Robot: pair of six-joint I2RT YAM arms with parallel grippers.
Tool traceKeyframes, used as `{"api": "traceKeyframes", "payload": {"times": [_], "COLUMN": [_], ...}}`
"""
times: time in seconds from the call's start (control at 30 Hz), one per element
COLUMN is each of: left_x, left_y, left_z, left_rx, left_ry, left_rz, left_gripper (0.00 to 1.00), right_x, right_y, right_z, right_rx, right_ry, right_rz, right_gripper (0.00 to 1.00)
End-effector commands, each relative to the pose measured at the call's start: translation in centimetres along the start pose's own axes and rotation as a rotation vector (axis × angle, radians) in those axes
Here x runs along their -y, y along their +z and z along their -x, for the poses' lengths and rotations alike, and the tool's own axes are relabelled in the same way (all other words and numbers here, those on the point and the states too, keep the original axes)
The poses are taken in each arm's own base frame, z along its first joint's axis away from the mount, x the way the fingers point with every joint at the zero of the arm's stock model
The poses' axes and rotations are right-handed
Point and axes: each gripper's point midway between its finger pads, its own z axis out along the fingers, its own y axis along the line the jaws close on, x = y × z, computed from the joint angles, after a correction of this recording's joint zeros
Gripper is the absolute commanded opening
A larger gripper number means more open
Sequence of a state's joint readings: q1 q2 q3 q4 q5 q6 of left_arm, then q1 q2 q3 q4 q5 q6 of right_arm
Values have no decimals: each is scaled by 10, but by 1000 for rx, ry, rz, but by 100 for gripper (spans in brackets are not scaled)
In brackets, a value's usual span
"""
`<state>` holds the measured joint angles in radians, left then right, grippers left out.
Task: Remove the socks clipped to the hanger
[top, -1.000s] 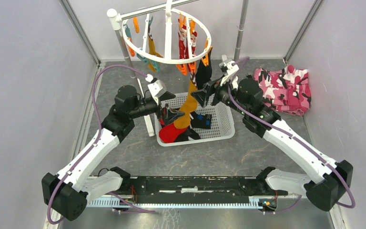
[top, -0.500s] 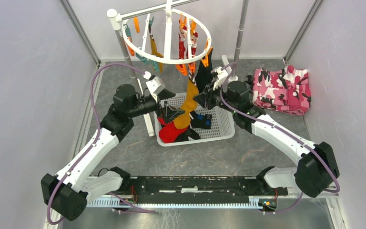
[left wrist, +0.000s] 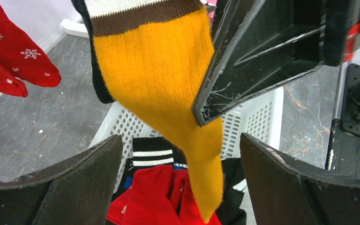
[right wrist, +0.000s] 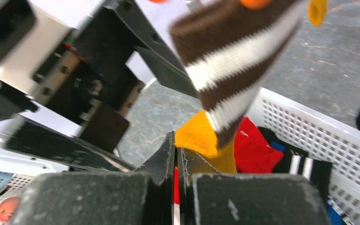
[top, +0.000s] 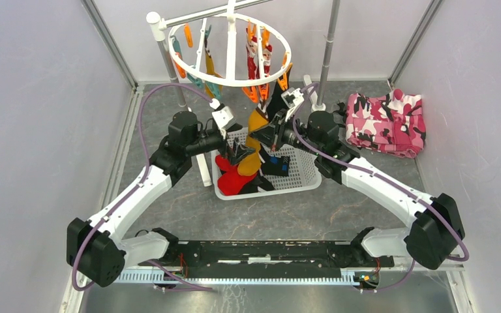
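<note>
The hanger [top: 229, 82], a white ring with orange and teal clips, hangs at the back with red [top: 258, 55], mustard and black [top: 277, 98] socks clipped on. A mustard-yellow sock [left wrist: 159, 75] with a brown and white striped cuff [right wrist: 234, 61] hangs down over the basket. My right gripper [top: 265, 134] [right wrist: 176, 140] is shut, its tips pinching this sock's yellow fabric [right wrist: 199, 136]. My left gripper [top: 238, 153] [left wrist: 180, 140] stands wide open just below, with the sock's toe [left wrist: 206, 187] dangling between its fingers and touching neither.
A white perforated basket [top: 306, 176] [left wrist: 262, 117] under both grippers holds red [top: 231, 181] and black striped [top: 274, 164] socks. A pink camouflage cloth [top: 388, 124] lies at the right. Metal stand poles [top: 169, 65] [top: 329, 45] rise behind, and grey walls close in both sides.
My right gripper moved left to the yellow sock and closed on it, bunching its upper part. My left arm shifted right and forward, staying open under the sock.
</note>
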<state>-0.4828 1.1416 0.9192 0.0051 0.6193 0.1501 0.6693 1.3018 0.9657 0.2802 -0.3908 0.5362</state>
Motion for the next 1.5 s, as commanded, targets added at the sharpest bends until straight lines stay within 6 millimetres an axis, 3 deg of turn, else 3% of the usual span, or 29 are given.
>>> {"api": "traceKeyframes", "payload": {"times": [0.0,0.23,0.37,0.4,0.47,0.53,0.6,0.67,0.77,0.9,1.1,1.47], "left_x": [-6,-8,-16,-19,-21,-14,-4,8,22,24,29,22], "left_y": [2,3,2,1,-3,-9,-14,-19,-23,-22,-17,-11], "left_z": [24,21,26,27,33,37,42,46,47,43,33,12], "left_rx": [55,53,55,52,66,90,118,135,142,134,108,71], "left_ry": [171,183,160,141,102,77,35,-8,-67,-98,-146,-120], "left_rz": [14,32,84,103,132,124,103,59,10,3,-37,1], "left_gripper": [100,98,79,69,38,21,12,7,5,5,5,5], "right_x": [-46,-68,-74,-78,-81,-71,-55,-40,-27,-32,-37,-8], "right_y": [2,6,2,-1,-6,-12,-21,-29,-34,-25,-10,-4], "right_z": [40,38,40,43,49,55,63,70,87,108,122,150], "right_rx": [96,86,85,88,96,104,121,147,177,215,244,308], "right_ry": [3,76,90,87,72,55,52,54,-7,-23,3,-52], "right_rz": [124,211,230,246,240,188,138,94,23,34,84,-114], "right_gripper": [0,0,2,7,26,48,64,70,74,75,73,73]}}
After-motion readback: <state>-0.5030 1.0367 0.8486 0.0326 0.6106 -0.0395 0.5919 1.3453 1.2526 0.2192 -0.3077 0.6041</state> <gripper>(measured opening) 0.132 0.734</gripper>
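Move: The left hand waits open at the hanging yellow sock, whose middle is only about 2 cm ahead and 2 cm to its right, level with it; the basket lies some 3 cm back, 6 cm right and 23 cm below. The right hand pinches that sock, with the left fingers roughly 4 cm back, 1 cm left and 3 cm below. From the right hand, the orange clips are about 7 cm ahead, 1 cm left and 13 cm up, the black sock 6 cm ahead, 5 cm right and 3 cm up. Still pinching the yellow sock, the right hand draws it some 5 cm up, back and left to the left hand, which edges forward and shuts its fingers on it while the right opens to about three quarters and lets go. The left then takes the sock back about 4 cm, rising and sinking again as it keeps its pinch, while the freed right hand climbs and reaches forward to the orange clips holding the cuff, its fingers spread. ##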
